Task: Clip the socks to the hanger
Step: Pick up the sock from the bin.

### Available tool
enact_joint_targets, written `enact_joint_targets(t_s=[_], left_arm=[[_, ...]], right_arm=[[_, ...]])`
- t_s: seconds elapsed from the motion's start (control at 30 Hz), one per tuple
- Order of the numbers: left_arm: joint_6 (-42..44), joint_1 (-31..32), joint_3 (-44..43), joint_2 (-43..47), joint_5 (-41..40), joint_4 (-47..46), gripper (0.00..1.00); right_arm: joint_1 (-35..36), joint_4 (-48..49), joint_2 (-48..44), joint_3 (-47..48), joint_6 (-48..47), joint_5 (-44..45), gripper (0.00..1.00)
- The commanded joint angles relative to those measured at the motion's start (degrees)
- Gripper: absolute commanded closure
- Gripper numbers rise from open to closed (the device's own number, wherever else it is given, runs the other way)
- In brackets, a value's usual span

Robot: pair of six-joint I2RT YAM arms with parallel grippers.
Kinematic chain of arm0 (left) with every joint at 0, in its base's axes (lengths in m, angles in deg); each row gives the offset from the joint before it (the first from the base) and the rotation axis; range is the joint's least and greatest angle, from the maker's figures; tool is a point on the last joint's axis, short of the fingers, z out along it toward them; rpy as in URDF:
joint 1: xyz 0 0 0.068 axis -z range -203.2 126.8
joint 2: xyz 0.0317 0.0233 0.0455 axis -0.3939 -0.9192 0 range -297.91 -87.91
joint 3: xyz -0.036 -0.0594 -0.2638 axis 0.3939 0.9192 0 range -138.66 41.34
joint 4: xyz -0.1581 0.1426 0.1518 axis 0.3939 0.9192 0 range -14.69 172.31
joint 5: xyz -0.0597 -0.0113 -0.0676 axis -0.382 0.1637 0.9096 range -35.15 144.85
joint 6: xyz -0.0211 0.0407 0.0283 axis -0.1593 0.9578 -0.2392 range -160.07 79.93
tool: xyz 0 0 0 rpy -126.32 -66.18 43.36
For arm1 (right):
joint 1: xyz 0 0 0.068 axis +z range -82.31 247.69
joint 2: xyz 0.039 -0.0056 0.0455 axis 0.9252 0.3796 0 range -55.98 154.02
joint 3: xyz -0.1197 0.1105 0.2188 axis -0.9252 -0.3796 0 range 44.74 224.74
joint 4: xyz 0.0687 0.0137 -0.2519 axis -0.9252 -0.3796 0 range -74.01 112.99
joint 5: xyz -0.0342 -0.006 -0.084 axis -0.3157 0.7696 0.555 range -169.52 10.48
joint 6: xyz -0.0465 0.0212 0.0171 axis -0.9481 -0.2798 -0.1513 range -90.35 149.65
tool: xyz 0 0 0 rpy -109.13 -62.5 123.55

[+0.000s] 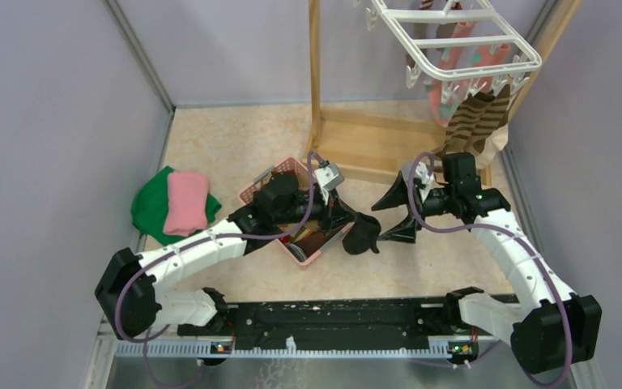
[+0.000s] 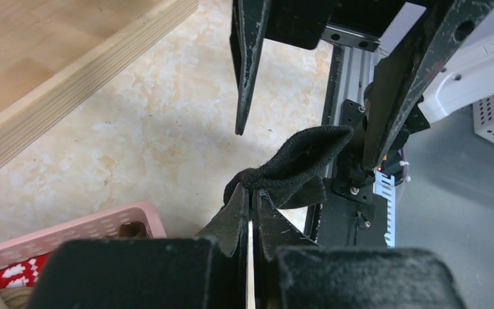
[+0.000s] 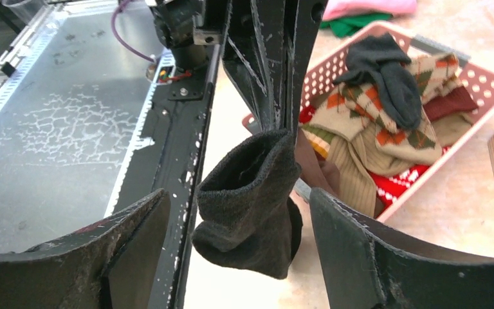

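Note:
A black sock hangs from my left gripper, which is shut on its top edge just right of the pink basket. My right gripper stands open, one finger on each side of the hanging sock without touching it. In the top view the left gripper and right gripper meet tip to tip at the sock. The white hanger hangs at the back right, with a brown striped sock and a pink sock clipped beneath it.
The basket holds several more socks, among them an argyle one and a dark one. Folded green and pink cloths lie at the left. A wooden stand rises behind. Grey walls close in both sides.

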Motion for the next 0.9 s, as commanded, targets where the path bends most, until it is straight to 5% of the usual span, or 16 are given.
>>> enact_joint_targets(t_s=[0.0, 0.23, 0.5, 0.63, 0.73, 0.87], left_arm=[[-3.54, -0.10, -2.64, -1.32, -3.00, -2.42, 1.00], [-3.66, -0.10, -2.83, -0.76, -5.12, -2.37, 1.00], [-3.22, -0.10, -1.58, 0.92, -6.69, -2.36, 1.00], [-2.17, -0.39, -0.52, 3.46, -9.17, -2.09, 1.00], [-0.39, -2.32, 1.49, 6.12, -10.35, -3.17, 0.80], [-0.57, -6.75, 5.65, 9.51, -7.43, -8.28, 0.70]], right_arm=[[0.51, 6.80, -0.58, -0.89, 6.26, 3.57, 0.24], [0.50, 11.82, -0.63, -1.30, 12.22, 7.68, 0.46], [0.50, 12.77, -0.33, -0.87, 13.76, 6.12, 0.99], [-0.18, 1.21, -0.41, 2.82, 2.48, 2.98, 1.00], [-1.70, -11.66, -0.98, 6.48, -8.69, -0.55, 1.00], [-3.64, -12.62, -1.64, 7.05, -9.27, -0.91, 1.00]])
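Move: The dark sock is still pinched by the shut left fingers. Its middle hangs about 3 cm to the right of the left hand, 2 cm back and 3 cm below. From the open right hand, whose fingers straddle it, the sock lies about 4 cm left, level ahead and 3 cm below. The pink bin's middle is roughly 22 cm to the right hand's left, 5 cm ahead and 13 cm below; the wooden tray's is some 26 cm ahead and 5 cm right. Forward by about 2.5 cm, the right hand slides across the sock, turning slightly clockwise as its fingers close fully and pinch it just beside the left fingertips. The left hand, easing about 2 cm forward with its grip kept, then opens partly, lets go and backs off up and to the left, while the right hand draws back nearly 2 cm and rises, keeping its pinch. ##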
